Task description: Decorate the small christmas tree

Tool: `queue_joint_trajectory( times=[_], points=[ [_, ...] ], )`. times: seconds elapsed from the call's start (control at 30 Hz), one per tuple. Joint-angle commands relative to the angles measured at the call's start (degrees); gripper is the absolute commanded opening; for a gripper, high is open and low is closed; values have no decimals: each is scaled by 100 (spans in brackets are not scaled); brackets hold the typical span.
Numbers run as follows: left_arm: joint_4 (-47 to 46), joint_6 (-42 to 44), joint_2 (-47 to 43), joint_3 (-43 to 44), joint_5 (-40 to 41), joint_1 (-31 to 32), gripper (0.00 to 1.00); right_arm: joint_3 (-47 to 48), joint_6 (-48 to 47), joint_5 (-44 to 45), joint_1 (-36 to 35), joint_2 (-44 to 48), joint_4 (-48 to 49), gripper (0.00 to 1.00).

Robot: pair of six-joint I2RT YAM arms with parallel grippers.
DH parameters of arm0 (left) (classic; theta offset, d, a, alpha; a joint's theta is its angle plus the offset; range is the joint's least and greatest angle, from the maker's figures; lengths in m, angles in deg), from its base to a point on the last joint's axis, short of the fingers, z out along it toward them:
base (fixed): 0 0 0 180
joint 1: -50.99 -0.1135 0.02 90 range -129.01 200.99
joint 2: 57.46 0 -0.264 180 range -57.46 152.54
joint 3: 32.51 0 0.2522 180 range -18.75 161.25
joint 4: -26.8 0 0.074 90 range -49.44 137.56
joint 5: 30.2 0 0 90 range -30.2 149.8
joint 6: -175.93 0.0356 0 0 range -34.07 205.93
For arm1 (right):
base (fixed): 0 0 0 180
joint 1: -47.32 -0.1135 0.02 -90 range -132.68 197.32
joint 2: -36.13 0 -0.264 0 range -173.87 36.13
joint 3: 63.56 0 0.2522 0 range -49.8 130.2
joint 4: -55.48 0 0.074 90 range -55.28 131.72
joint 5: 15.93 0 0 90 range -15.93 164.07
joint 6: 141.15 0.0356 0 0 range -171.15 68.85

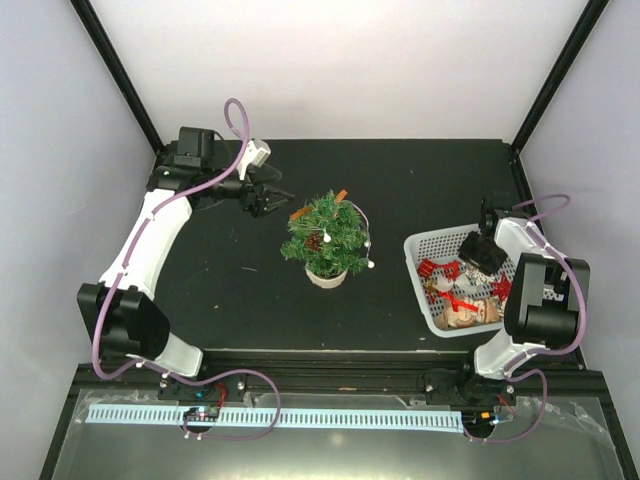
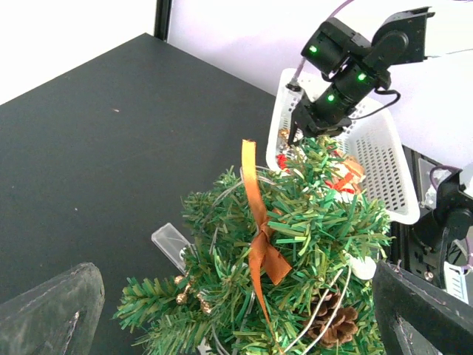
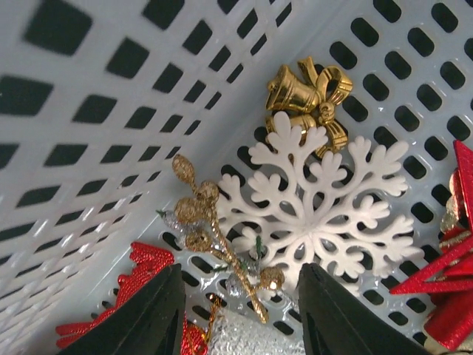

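Note:
The small christmas tree (image 1: 325,232) stands in its white pot (image 1: 326,276) mid-table. It carries an orange ribbon (image 2: 259,222), a pine cone (image 2: 336,319), a gold berry sprig (image 2: 188,290) and a white bead string. My left gripper (image 1: 268,200) hovers open just left of and behind the treetop; in the left wrist view its wide-apart jaws frame the tree (image 2: 310,222). My right gripper (image 1: 480,256) is down inside the white basket (image 1: 420,246). It is half open (image 3: 240,296) and closing, with a loose gold berry sprig (image 3: 214,237) lying between its fingers, untouched.
The basket floor (image 3: 414,81) holds a white snowflake (image 3: 325,200), gold bells (image 3: 307,96), a red star (image 3: 451,285), a red glitter piece (image 3: 140,275) and a silver ornament (image 3: 244,334). A clear plastic box (image 2: 171,244) lies at the tree's foot. Black frame posts stand at the table's back corners.

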Motion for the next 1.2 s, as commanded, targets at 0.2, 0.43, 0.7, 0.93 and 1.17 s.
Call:
queue_joint_trajectory(
  times=[0.2,0.43,0.7,0.93,1.17],
  points=[
    [342,344,-215,5,-144,21,99,-73,-124,-82,131,-168,312,34],
    [348,393,-206,-15,-156,19,99,-114,-166,-127,135,-152,301,29],
    [399,456,-215,-54,-156,26,99,-275,-228,-149,133,-160,353,20],
    [273,299,-152,-30,-230,23,99,-293,-253,-124,139,25,226,10],
    [264,276,-78,18,-228,20,99,-137,-259,-79,139,538,-139,8]
  ],
)
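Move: The gold glitter sprig lies in the basket under the right gripper, its middle about 3 cm ahead, 1 cm right and 2 cm below, with its stem end between the open fingers. The white snowflake is some 4 cm to the right and 1 cm ahead; the gold bells are about 5 cm ahead and 6 cm right, the red reindeer 3 cm ahead and 4 cm left. From the left gripper the sprig is roughly 48 cm to the right, level with it, and 29 cm down. Close the right gripper's half-open fingers on the lower stem of the gold sprig, beside the snowflake, while sinking about 1.5 cm to the basket floor. Pinch the stem with the fingertips, nearly shut, then start back up by about 1 cm, easing slightly back towards the base and keeping the fingers pointing down. ##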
